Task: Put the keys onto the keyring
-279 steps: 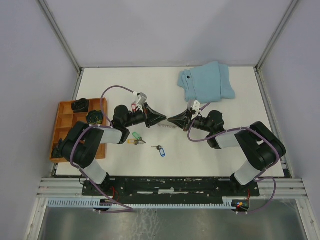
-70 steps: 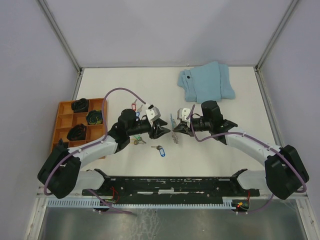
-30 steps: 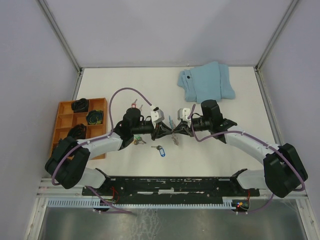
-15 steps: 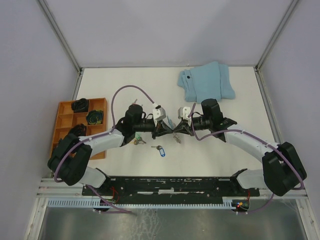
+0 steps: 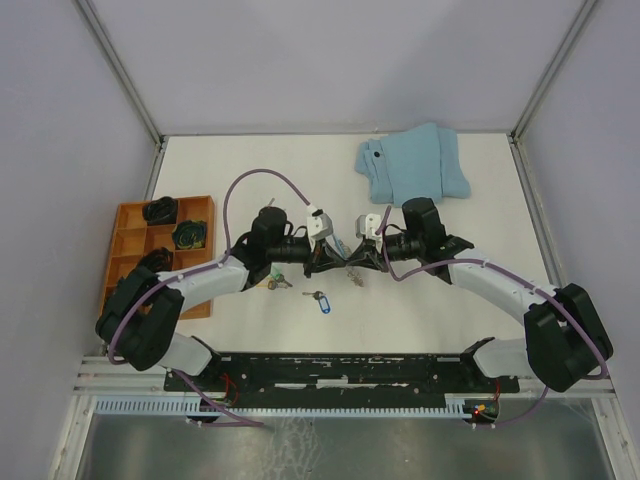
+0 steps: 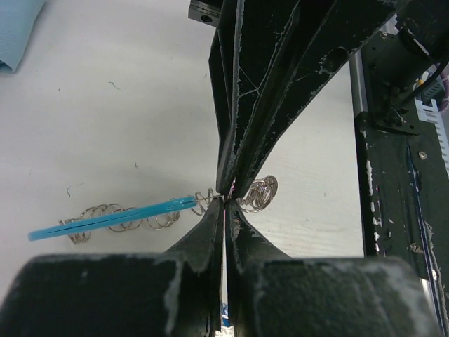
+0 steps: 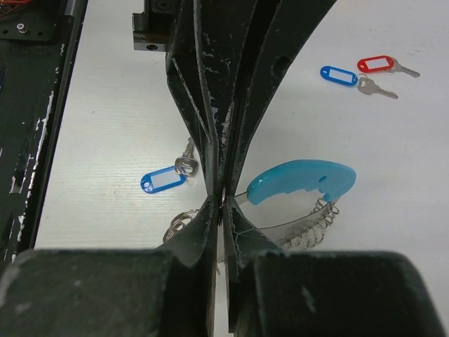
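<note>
Over the middle of the table my left gripper [image 5: 333, 260] and right gripper [image 5: 352, 258] meet tip to tip. Both are shut on the thin wire end of the keyring [image 5: 350, 273]. Its bright blue section [image 7: 302, 181] and grey coils [image 7: 309, 232] hang beside my right gripper [image 7: 223, 202]. In the left wrist view the blue section [image 6: 112, 217] points left from my left gripper [image 6: 224, 205]. On the table lie a blue-tagged key [image 5: 320, 299], green- and yellow-tagged keys [image 5: 274, 283], and, farther off, a red-tagged key [image 7: 379, 64] and another blue-tagged one [image 7: 339, 75].
An orange compartment tray [image 5: 128, 208] holding black items stands at the left edge. A folded light-blue cloth [image 5: 412, 163] lies at the back right. The black rail [image 5: 340, 365] runs along the near edge.
My left gripper has moved right to the right gripper's tips. The right arm has also moved.
</note>
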`<state>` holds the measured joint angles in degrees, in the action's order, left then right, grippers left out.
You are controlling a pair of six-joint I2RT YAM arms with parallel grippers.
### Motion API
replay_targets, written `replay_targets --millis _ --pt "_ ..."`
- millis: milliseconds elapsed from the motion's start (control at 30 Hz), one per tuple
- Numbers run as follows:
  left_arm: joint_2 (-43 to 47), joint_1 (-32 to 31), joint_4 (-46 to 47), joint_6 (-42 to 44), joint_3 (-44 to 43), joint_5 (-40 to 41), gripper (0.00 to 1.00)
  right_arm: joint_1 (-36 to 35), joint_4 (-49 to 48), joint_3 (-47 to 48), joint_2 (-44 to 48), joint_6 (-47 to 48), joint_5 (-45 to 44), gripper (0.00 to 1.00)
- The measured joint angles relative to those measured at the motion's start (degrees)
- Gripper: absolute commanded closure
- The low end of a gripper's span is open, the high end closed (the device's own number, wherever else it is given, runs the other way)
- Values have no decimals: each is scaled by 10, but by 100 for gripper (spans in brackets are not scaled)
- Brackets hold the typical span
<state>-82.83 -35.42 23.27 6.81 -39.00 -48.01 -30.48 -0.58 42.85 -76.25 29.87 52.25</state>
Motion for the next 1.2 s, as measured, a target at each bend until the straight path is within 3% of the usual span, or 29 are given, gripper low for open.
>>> replay_targets --millis 167,367,800,1033,1200 --pt "21 -1 8 0 13 35 97 -2 -3 0 2 0 -2 67" --pt "78 -2 30 -1 52 120 97 -6 -16 0 29 -29 -37 59" --pt "113 -2 69 -33 92 315 97 -19 -67 -38 93 -149 -157 57" --pt "139 -2 60 -44 93 414 97 -108 -67 -62 89 -184 -235 56" --pt "164 -2 53 -50 98 481 97 -163 -67 -64 37 -240 -299 55"
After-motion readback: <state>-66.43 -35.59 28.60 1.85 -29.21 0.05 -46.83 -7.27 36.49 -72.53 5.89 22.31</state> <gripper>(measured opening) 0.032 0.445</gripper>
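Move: The blue-tagged key lies on the table about 5 cm back, 7 cm left and 12 cm below the right hand, and about 5 cm back, 6 cm left and 11 cm below the left hand. From the right hand, the yellow- and green-tagged keys are some 2 cm back, 15 cm left and 12 cm below; the keyring hangs level fore-and-aft, 1 cm left and 2 cm below. Right opens off the keyring, rises, then sinks back-left towards the key; left carries the keyring 13 cm forward-left. ##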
